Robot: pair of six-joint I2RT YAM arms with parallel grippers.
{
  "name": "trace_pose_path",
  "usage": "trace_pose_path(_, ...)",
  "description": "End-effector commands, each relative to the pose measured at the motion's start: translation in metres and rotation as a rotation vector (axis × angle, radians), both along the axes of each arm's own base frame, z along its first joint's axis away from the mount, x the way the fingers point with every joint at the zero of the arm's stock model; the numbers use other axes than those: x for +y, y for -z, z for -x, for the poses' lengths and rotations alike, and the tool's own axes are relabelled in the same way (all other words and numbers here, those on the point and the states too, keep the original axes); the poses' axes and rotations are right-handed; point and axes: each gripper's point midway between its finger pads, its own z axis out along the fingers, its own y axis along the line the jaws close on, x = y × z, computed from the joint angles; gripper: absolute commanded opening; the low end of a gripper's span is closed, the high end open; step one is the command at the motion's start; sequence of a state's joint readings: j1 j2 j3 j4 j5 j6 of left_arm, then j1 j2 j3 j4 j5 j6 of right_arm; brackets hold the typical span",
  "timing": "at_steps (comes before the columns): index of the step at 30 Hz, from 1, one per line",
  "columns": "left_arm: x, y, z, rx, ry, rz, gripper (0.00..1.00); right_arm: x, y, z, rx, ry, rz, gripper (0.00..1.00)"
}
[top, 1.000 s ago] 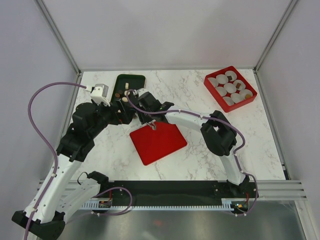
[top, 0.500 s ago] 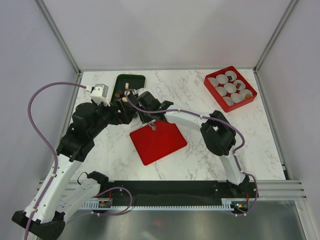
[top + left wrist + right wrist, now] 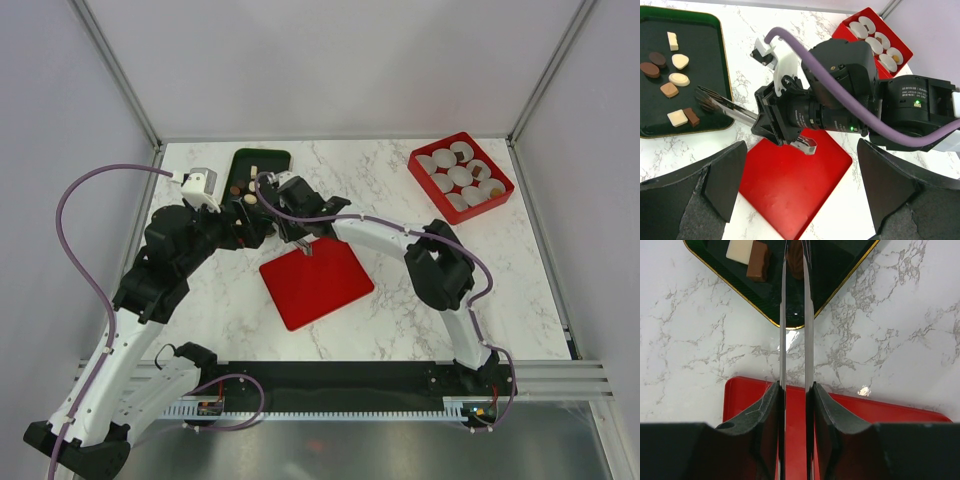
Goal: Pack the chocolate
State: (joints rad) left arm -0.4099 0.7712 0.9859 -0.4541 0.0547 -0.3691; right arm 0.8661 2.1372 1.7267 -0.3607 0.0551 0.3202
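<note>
Several pieces of chocolate [image 3: 674, 80], brown, dark brown and cream, lie in a dark green tray [image 3: 726, 75] at the back left [image 3: 262, 160]. My right gripper [image 3: 794, 387] is shut on the handles of thin metal tongs [image 3: 782, 315], whose blades reach over the tray's near corner. A dark brown piece [image 3: 796, 260] shows between the blade tips; whether it is pinched I cannot tell. A cream piece [image 3: 740, 247] and a brown bar [image 3: 759, 265] lie just left of the tips. My left gripper [image 3: 801, 145] hangs open above the tray's near edge, beside the right wrist.
A flat red lid [image 3: 316, 283] lies on the marble mid-table, near both grippers. At the back right stands a red box [image 3: 422, 170] holding several white pleated paper cups [image 3: 460, 177], some with a candy inside. The two arms crowd together near the tray.
The tong blades have drawn closer together as my right gripper squeezed them. The right wrist has risen slightly. The left arm has held still.
</note>
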Motion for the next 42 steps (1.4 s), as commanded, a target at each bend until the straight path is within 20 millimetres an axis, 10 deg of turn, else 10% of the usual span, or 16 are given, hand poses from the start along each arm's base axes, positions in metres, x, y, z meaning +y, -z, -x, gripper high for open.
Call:
trace_pose_path(1,0.000,-0.012,-0.003,-0.041,-0.011,0.034,1.00,0.005,-0.066,-0.012,-0.059,0.009,-0.139,0.36)
trace_pose_path(11,0.000,-0.013,-0.003,-0.043,-0.009,0.035,1.00,-0.054,-0.094,-0.048,-0.068,0.121,-0.188,0.36)
trace_pose_path(27,0.000,-0.012,-0.003,-0.042,-0.013,0.032,1.00,-0.329,-0.128,-0.135,-0.198,0.738,-0.099,0.35)
trace_pose_path(35,0.001,-0.012,-0.005,-0.041,-0.021,0.028,1.00,-0.400,-0.124,-0.147,-0.210,0.949,-0.025,0.36)
trace_pose_path(42,0.000,-0.011,-0.005,-0.038,-0.018,0.027,1.00,-0.418,-0.103,-0.151,-0.179,0.998,0.018,0.35)
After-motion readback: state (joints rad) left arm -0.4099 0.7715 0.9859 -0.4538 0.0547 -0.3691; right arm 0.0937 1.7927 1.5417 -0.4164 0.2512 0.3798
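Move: The right hand's tongs already pinch the brown chocolate, about 6 cm ahead, 6 cm left and 7 cm below. It goes to the red box's empty far cup in the middle row, some 24 cm ahead, 41 cm right and 8 cm below. The dark chocolate's cup is 2 cm farther out and 5 cm right of that cup; the red mat lies about 12 cm back and 7 cm right of the hand. From the left hand the empty cup is roughly 35 cm ahead, 46 cm right and 30 cm down. The tong tips keep their pinch on the brown chocolate while the right hand lifts away from the green tray, then sweeps some 40 cm right and 14 cm forward to the red box, ending about 10 cm higher. The wrist turns roughly 55 degrees clockwise on the way, and near the end the hand slows and starts to sink. ##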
